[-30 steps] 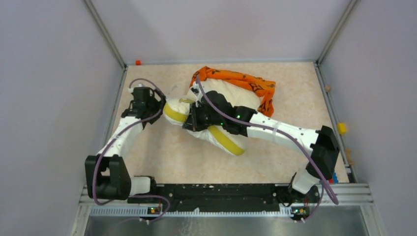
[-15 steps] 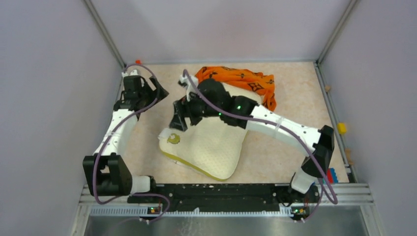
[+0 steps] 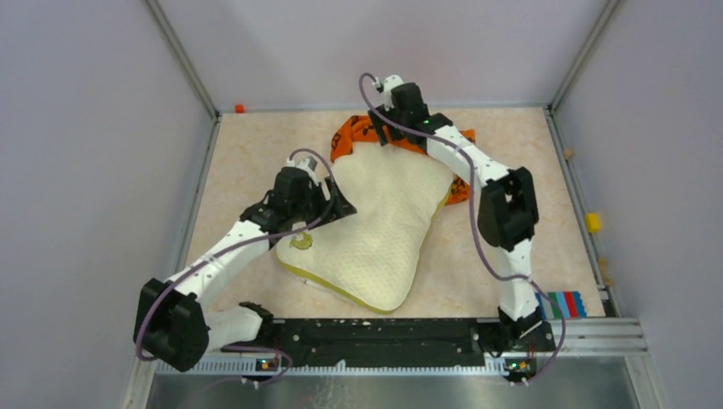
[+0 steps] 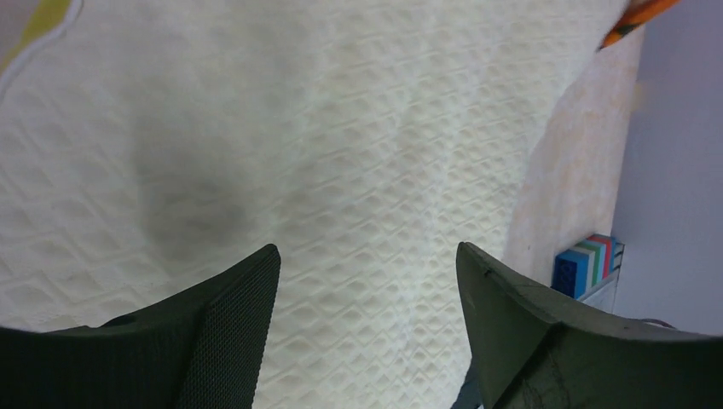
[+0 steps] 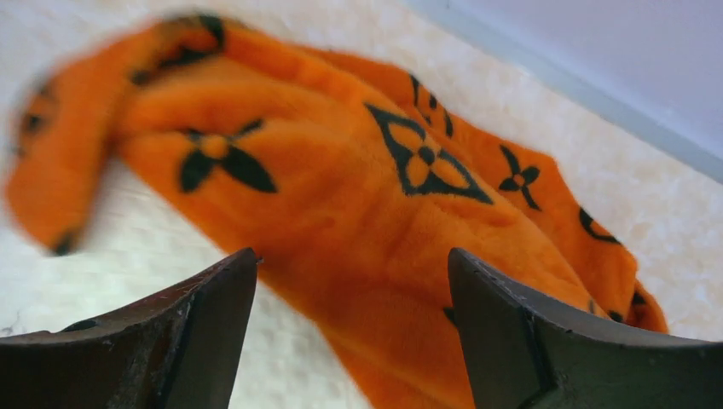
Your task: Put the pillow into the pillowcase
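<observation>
The quilted white pillow (image 3: 384,230) lies flat in the middle of the table, yellow trim along its near-left edge. Its far end rests on the crumpled orange pillowcase (image 3: 351,136) at the back. My left gripper (image 3: 337,204) hovers over the pillow's left edge. In the left wrist view the left gripper (image 4: 367,281) is open, with only the pillow (image 4: 341,128) below it. My right gripper (image 3: 381,128) is at the back over the pillowcase. In the right wrist view the right gripper (image 5: 351,273) stands open above the pillowcase (image 5: 367,196), holding nothing, with the pillow (image 5: 128,247) at lower left.
A striped coloured block (image 3: 563,304) lies at the near right by the rail. A small yellow piece (image 3: 592,222) sits on the right rim and a red one (image 3: 240,108) at the back left corner. Grey walls close in three sides.
The right gripper opened, let go of the pillow and swung back over the pillowcase. The pillow dropped flat. The left arm moved in from the back left to the pillow's left edge.
</observation>
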Motion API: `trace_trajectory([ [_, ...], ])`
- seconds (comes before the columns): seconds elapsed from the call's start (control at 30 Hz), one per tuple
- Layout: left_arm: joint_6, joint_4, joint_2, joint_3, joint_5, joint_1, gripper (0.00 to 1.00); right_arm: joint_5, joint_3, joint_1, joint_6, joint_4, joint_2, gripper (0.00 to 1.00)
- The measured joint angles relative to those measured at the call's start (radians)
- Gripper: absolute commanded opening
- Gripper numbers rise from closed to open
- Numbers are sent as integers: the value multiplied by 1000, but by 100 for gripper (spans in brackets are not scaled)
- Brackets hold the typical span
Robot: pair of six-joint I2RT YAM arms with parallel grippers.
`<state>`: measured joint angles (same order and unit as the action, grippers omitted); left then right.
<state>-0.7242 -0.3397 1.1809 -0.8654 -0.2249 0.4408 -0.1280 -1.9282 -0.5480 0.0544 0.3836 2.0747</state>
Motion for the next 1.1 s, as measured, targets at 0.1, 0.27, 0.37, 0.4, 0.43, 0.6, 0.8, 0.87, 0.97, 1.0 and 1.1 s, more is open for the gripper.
trace_trajectory([
  [0.1,-48,63,35,111,9,6,57,-2,-5,18,65,-1,112,77],
  [0.27,-98,158,114,216,37,5,22,-21,-3,6,103,-16,157,28],
  [0.37,-126,223,119,251,43,4,3,-93,-1,-16,104,-34,143,0],
  [0.4,-133,240,125,257,43,5,0,-117,5,-26,111,-38,134,0],
  [0.43,-140,255,132,263,42,5,0,-153,10,-43,107,-34,122,0],
  [0.6,-146,313,158,284,39,5,0,-216,11,-159,57,50,36,0],
  [0.8,-142,316,157,284,45,5,0,-279,145,-364,-69,100,-209,0],
  [0.87,-139,311,157,279,48,5,0,-260,209,-404,-116,97,-285,0],
  [0.97,-131,298,166,263,51,5,0,-255,332,-433,-167,79,-354,0],
  [1.0,-127,293,173,255,51,5,0,-266,354,-439,-184,88,-354,0],
  [1.1,-111,279,190,231,45,-5,0,-265,399,-419,-245,109,-312,41],
])
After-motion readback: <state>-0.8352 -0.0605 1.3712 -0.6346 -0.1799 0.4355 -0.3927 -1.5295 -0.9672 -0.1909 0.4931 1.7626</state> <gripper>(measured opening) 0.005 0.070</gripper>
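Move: Below the right hand, about 10 cm down, lies the orange pillowcase, its middle some 3 cm to the right and 1 cm ahead. The pillow's middle is roughly 21 cm back and 6 cm left of that hand, 15 cm down. From the left hand the pillow's middle is about 6 cm right, 1 cm back and 12 cm below; the yellow patch lies 10 cm left, 4 cm back, and the pillowcase 21 cm ahead, 17 cm right. Sinking about 11 cm, the left hand shuts its open fingers on the pillow's top cover and stays there, pinning it. The right hand drops some 9 cm, pinches the pillowcase's near rim, then drags it back about 20 cm and some 9 cm left, over the pillow towards the left hand, rising on the way and dipping at the end, still gripping. ##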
